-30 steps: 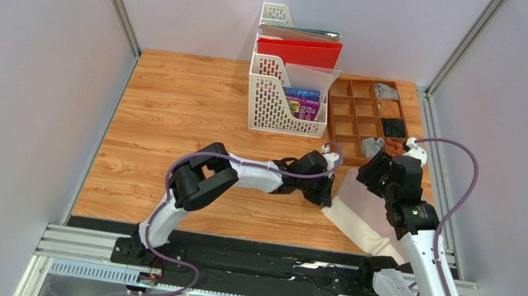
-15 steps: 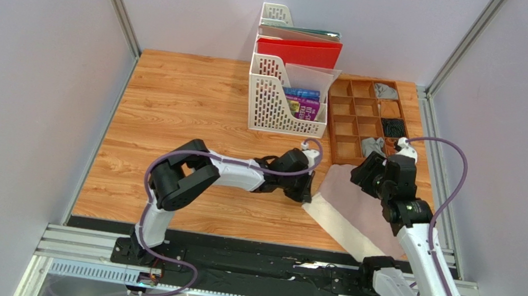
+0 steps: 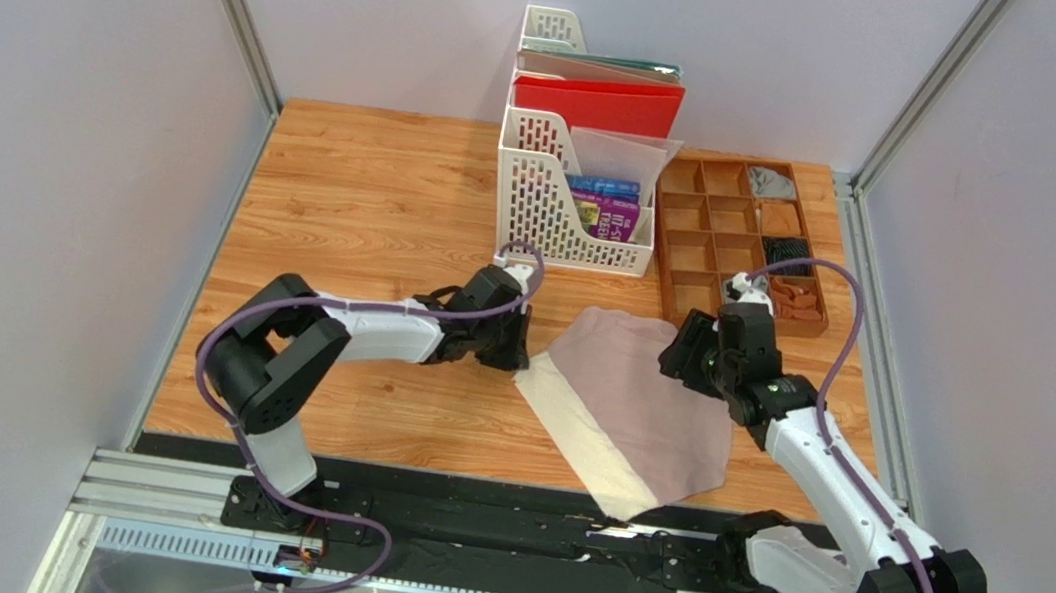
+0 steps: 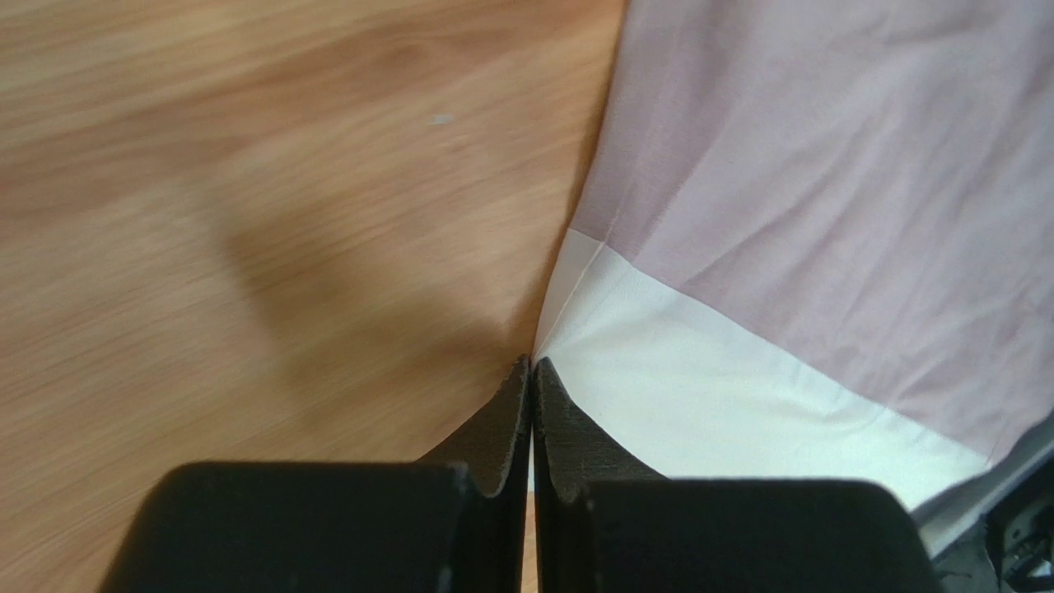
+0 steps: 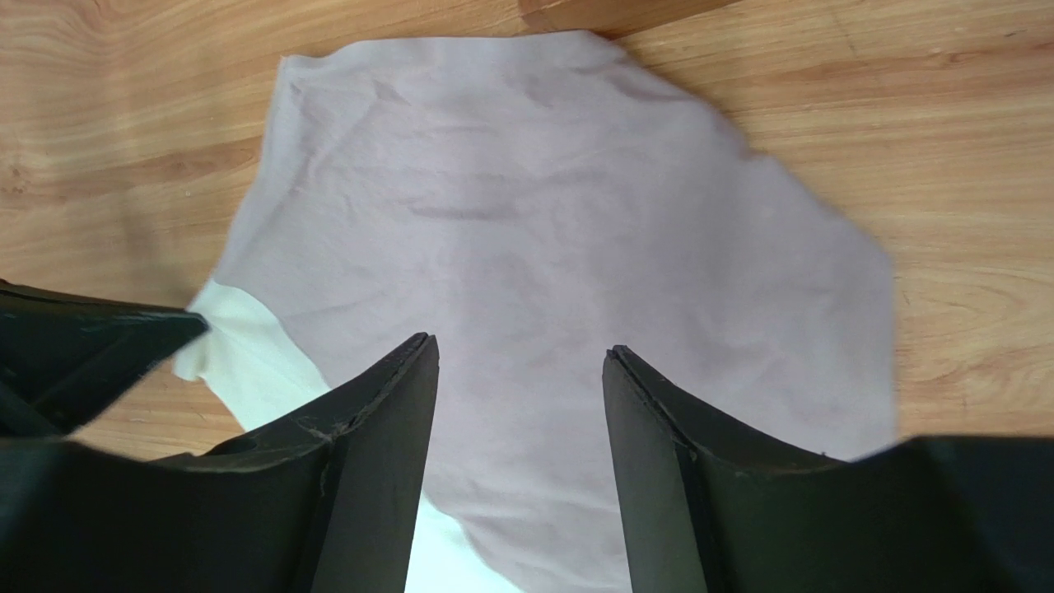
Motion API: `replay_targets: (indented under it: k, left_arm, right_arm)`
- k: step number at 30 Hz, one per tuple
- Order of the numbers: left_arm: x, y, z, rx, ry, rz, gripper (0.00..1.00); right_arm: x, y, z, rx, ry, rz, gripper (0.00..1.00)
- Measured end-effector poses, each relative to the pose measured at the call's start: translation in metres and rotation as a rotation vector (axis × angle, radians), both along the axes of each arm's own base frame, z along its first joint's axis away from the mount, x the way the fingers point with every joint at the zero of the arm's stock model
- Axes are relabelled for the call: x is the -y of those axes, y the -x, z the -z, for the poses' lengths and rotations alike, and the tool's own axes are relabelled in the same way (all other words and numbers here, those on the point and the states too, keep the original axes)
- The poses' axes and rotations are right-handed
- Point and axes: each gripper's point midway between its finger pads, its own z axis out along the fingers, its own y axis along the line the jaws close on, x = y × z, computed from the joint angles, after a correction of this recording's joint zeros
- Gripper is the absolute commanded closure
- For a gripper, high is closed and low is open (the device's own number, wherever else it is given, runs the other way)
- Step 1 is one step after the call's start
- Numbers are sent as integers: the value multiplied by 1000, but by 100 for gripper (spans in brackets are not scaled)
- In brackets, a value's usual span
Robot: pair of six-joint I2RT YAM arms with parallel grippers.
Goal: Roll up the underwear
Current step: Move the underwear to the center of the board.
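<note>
The pale pinkish-beige underwear (image 3: 635, 401) with a cream edge band lies spread flat on the wooden table, right of centre. My left gripper (image 3: 515, 356) is shut on the left corner of the cream band; in the left wrist view its tips (image 4: 532, 365) meet right at that corner of the underwear (image 4: 804, 185). My right gripper (image 3: 678, 358) hovers open over the cloth's far right edge. In the right wrist view its jaws (image 5: 520, 346) stand wide apart, with the underwear (image 5: 557, 222) below and nothing held.
A wooden divided tray (image 3: 716, 237) at the back right holds small grey, dark and reddish cloth pieces. A white file rack (image 3: 537, 215) with folders and books stands behind the cloth. Grey walls close both sides; a metal rail (image 3: 162, 494) runs along the near edge.
My left gripper closed on the band's corner and dragged the underwear left, spreading it out. The right gripper followed leftward and stayed open.
</note>
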Motion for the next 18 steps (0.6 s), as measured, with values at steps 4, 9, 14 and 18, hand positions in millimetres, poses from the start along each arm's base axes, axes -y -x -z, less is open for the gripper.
replay_targets:
  k: [4,9,14,18]
  left_arm:
    - [-39,-18,0,-5,-46,-100,100]
    - [-80,-37,0,-14,-82,-200,100]
    - [-106,-52,-1,-24,-111,-251,100]
    - [-115,-72,-1,-32,-148,-253,100]
  right_arm:
    - [-13,0,7,-12,12,-34,44]
    - [-27,0,15,-24,15,-69,44]
    - [-41,2,24,-39,26,-103,44]
    - [-56,10,31,-57,35,-155,45]
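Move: The left hand, shut on the left corner of the cream waistband almost at board level, has the board's center roughly 11 cm straight ahead. The underwear's middle trails about 18 cm right and 5 cm back; the white basket stands some 27 cm ahead and 5 cm right. From the open right hand, the underwear's middle is about 11 cm back, 4 cm left and 8 cm below, the divided tray 18 cm ahead and 11 cm right. Still pinching the waistband corner, the left hand drags the underwear across the board, leftward about 11 cm and forward about 7 cm, nearly level, the sideways travel fading towards the end while the wrist turns some 15 degrees counter-clockwise. The right hand follows above the cloth, fingers staying half open, about 5 cm left while sinking 3 cm. ##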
